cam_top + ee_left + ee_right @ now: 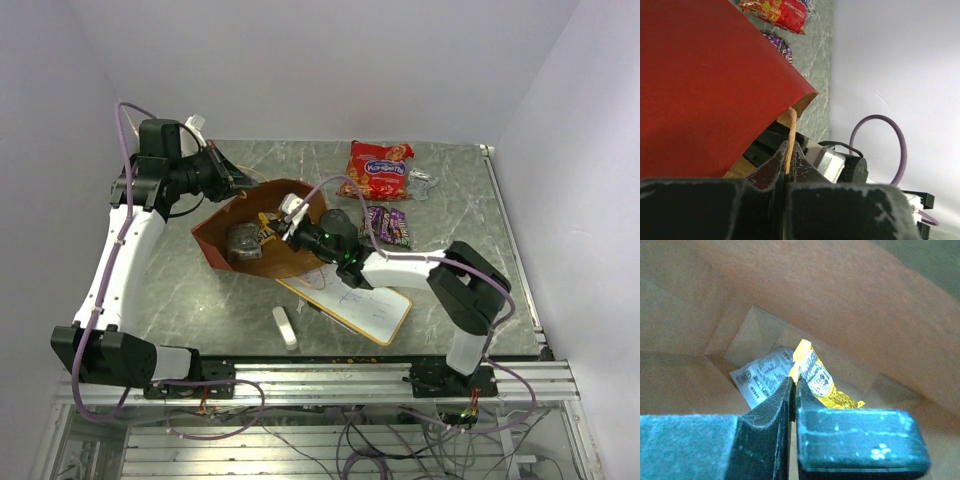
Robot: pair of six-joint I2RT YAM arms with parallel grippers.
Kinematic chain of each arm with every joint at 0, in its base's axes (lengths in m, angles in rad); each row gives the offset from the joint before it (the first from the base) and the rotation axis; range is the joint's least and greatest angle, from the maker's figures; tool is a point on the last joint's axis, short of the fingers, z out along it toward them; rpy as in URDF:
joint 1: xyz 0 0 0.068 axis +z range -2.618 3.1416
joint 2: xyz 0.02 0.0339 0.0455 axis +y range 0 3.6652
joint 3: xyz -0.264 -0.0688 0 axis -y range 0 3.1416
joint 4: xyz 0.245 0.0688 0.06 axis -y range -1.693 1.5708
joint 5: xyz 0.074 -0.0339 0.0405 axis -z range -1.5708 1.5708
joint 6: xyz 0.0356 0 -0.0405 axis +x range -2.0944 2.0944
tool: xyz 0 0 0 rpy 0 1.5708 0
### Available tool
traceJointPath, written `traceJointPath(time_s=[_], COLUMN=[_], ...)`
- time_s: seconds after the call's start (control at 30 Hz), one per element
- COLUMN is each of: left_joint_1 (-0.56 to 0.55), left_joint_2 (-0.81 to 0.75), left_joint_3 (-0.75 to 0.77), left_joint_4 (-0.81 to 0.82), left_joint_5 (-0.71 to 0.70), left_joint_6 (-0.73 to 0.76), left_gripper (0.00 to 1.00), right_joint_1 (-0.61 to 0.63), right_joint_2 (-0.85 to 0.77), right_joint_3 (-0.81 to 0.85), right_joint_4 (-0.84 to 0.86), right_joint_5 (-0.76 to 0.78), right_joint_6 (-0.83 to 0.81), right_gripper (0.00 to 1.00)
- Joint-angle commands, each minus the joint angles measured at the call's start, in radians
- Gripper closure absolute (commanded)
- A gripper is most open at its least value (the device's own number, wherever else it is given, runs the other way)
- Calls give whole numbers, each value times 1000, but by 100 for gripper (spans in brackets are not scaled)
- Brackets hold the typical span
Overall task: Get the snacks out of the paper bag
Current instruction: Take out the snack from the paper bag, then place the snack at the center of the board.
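The red paper bag (225, 250) lies on the table with its brown inside (290, 262) showing. My left gripper (238, 181) is at its far rim, shut on the bag's thin tan paper handle, with the red wall (700, 85) beside it. My right gripper (291, 224) reaches into the bag and is shut on the corner of a yellow snack packet (824, 384). A white printed packet (759, 378) lies behind it, deep in the bag. Outside lie a red-orange snack bag (378, 168), a purple pack (388, 226) and a silvery wrapper (423, 183).
A white whiteboard (372, 310) lies under the right arm, near the front edge. A small white eraser stick (285, 327) rests to its left. The table's metal rail (330, 372) runs along the front, and walls close in the back and both sides.
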Motion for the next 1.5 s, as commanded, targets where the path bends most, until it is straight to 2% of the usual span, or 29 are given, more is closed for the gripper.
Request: traceJointPath(time_s=[0.0, 0.17, 0.33, 0.5, 0.6, 0.73, 0.83, 0.93, 1.07, 1.13, 1.47], left_joint_1=[-5, -5, -5, -5, -5, -5, -5, -5, -5, -5, -5], left_joint_2=[19, 0, -54, -31, -28, -34, -41, -43, -46, -49, -26], left_joint_3=[61, 16, -86, -51, -38, -66, -67, -54, -49, -52, -18], left_joint_4=[-52, 11, 117, 51, 19, 35, 19, -9, -31, -30, -53], left_joint_5=[21, 47, 41, 46, 25, 50, 56, 60, 67, 68, 63], left_joint_6=[74, 36, -14, 49, 78, 69, 76, 89, 91, 90, 112], left_gripper=[93, 93, 93, 93, 93, 93, 93, 93, 93, 93, 93], right_joint_1=[-4, -3, -5, -4, -4, -14, -59, -189, -392, -479, -669], right_joint_2=[-150, -327, -473, -579, -609, -579, -514, -439, -368, -335, -61], right_joint_3=[-50, -41, 63, 138, 191, 276, 335, 386, 352, 338, 490], right_joint_4=[-42, -352, -682, -874, -1009, -1280, -1514, -1668, -1678, -1689, -1772], right_joint_5=[66, 86, 160, 385, 600, 879, 999, 947, 746, 710, 720], right_joint_6=[119, 165, 310, 454, 585, 787, 950, 1101, 1190, 1245, 1224], right_gripper=[100, 100, 100, 100, 100, 100, 100, 100, 100, 100, 100])
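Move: The right gripper, still pinching the yellow snack pack at the paper bag's mouth, is headed for bare table some 40 cm to its right, 4 cm farther out and 17 cm lower. The purple packs lie about 9 cm ahead and 31 cm right, the red snack bag 26 cm ahead and 30 cm right, the clear packet 23 cm ahead and 44 cm right. From the left gripper that bare spot is roughly 40 cm right, 2 cm ahead and 31 cm below. Lift the right gripper about 15 cm away from the open bag with the yellow pack still pinched, then sweep it some 40 cm right over the table, sinking about 20 cm as the fingers swing clockwise from pointing left to steeply down. Keep the left gripper shut on the bag's handle, easing it back and down about 3 cm. ##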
